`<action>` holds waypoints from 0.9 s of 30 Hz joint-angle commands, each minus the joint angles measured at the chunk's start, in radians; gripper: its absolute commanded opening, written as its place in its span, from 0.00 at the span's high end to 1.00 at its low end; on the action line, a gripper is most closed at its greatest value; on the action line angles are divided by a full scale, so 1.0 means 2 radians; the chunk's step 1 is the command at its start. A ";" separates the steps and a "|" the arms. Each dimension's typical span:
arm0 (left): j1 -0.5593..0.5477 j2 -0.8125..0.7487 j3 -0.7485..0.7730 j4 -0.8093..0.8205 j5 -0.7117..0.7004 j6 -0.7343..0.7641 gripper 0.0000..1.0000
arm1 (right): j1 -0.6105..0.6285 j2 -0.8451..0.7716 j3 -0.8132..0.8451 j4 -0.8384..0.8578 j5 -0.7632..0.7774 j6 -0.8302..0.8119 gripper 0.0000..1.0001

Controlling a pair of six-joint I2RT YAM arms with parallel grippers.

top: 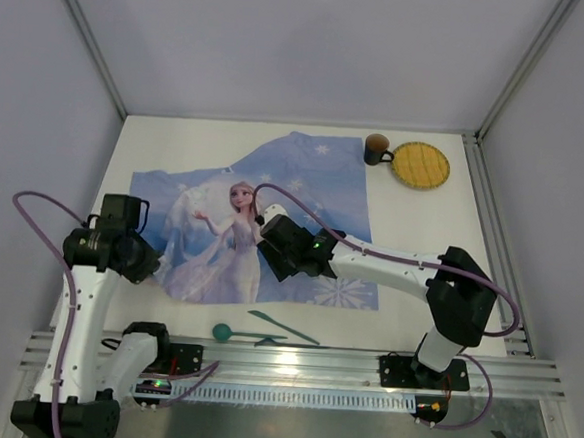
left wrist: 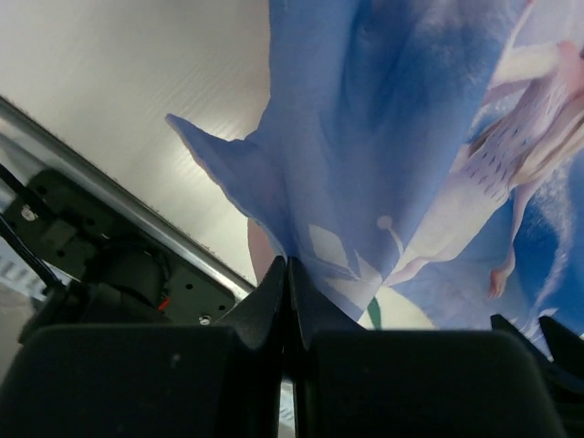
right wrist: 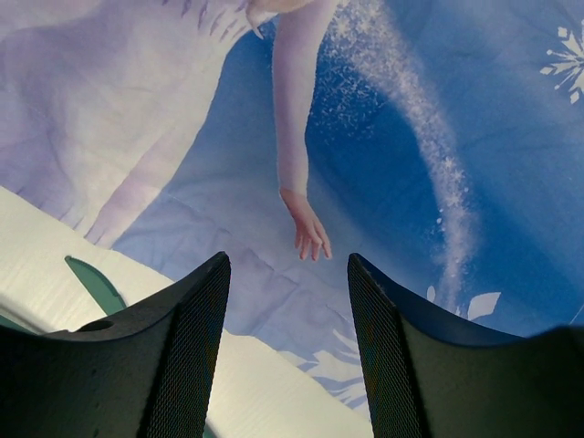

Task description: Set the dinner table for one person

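Note:
The dinner table (top: 422, 228) is a white top with a blue printed cloth (top: 304, 195) spread over its middle. My left gripper (top: 151, 267) is shut on the cloth's lower left edge. In the left wrist view the cloth (left wrist: 365, 137) rises in a bunched fold into the closed gripper (left wrist: 290, 266). My right gripper (top: 271, 226) hovers over the cloth's centre. Its fingers (right wrist: 196, 319) stand open above the cloth (right wrist: 383, 164) with nothing between them, the gripper (right wrist: 287, 274) lying back from the near hem.
A brown cup (top: 377, 148) and a yellow round plate (top: 420, 165) sit at the far right. A green spoon (top: 222, 331) and two slim green utensils (top: 284, 327) lie near the front rail (top: 312, 359). One green utensil (right wrist: 96, 283) shows in the right wrist view.

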 commanded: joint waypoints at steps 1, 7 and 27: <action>0.000 -0.056 -0.034 -0.163 -0.026 -0.118 1.00 | -0.003 0.000 0.024 0.022 -0.008 -0.011 0.41; 0.000 -0.120 -0.040 -0.162 -0.092 -0.219 1.00 | -0.003 -0.006 0.010 0.024 -0.014 -0.014 0.41; 0.000 0.006 -0.013 -0.113 -0.217 -0.167 0.35 | -0.006 -0.053 -0.064 0.026 -0.019 -0.009 0.41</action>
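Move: The cloth's near-left corner hangs pinched in my closed left fingers; its landing spot on the table is about 6 cm back and 9 cm left of that hand, roughly 17 below. The spoon's middle lies some 9 cm back and 17 right, the knife 7 back and 24 right. From my right hand, the landing spot is around 31 cm left and 13 back, the knife 14 back and 3 right, both about 8 lower. My left hand finishes its pull with a 2 cm draw back, then swings left and comes forward again, ending about 5.5 cm left of its start and turned roughly 25 degrees counter-clockwise. On the leftward swing its fingers open wide and let go of the cloth. My right hand, still open over the cloth, then eases right, down and back a little towards the knife. ##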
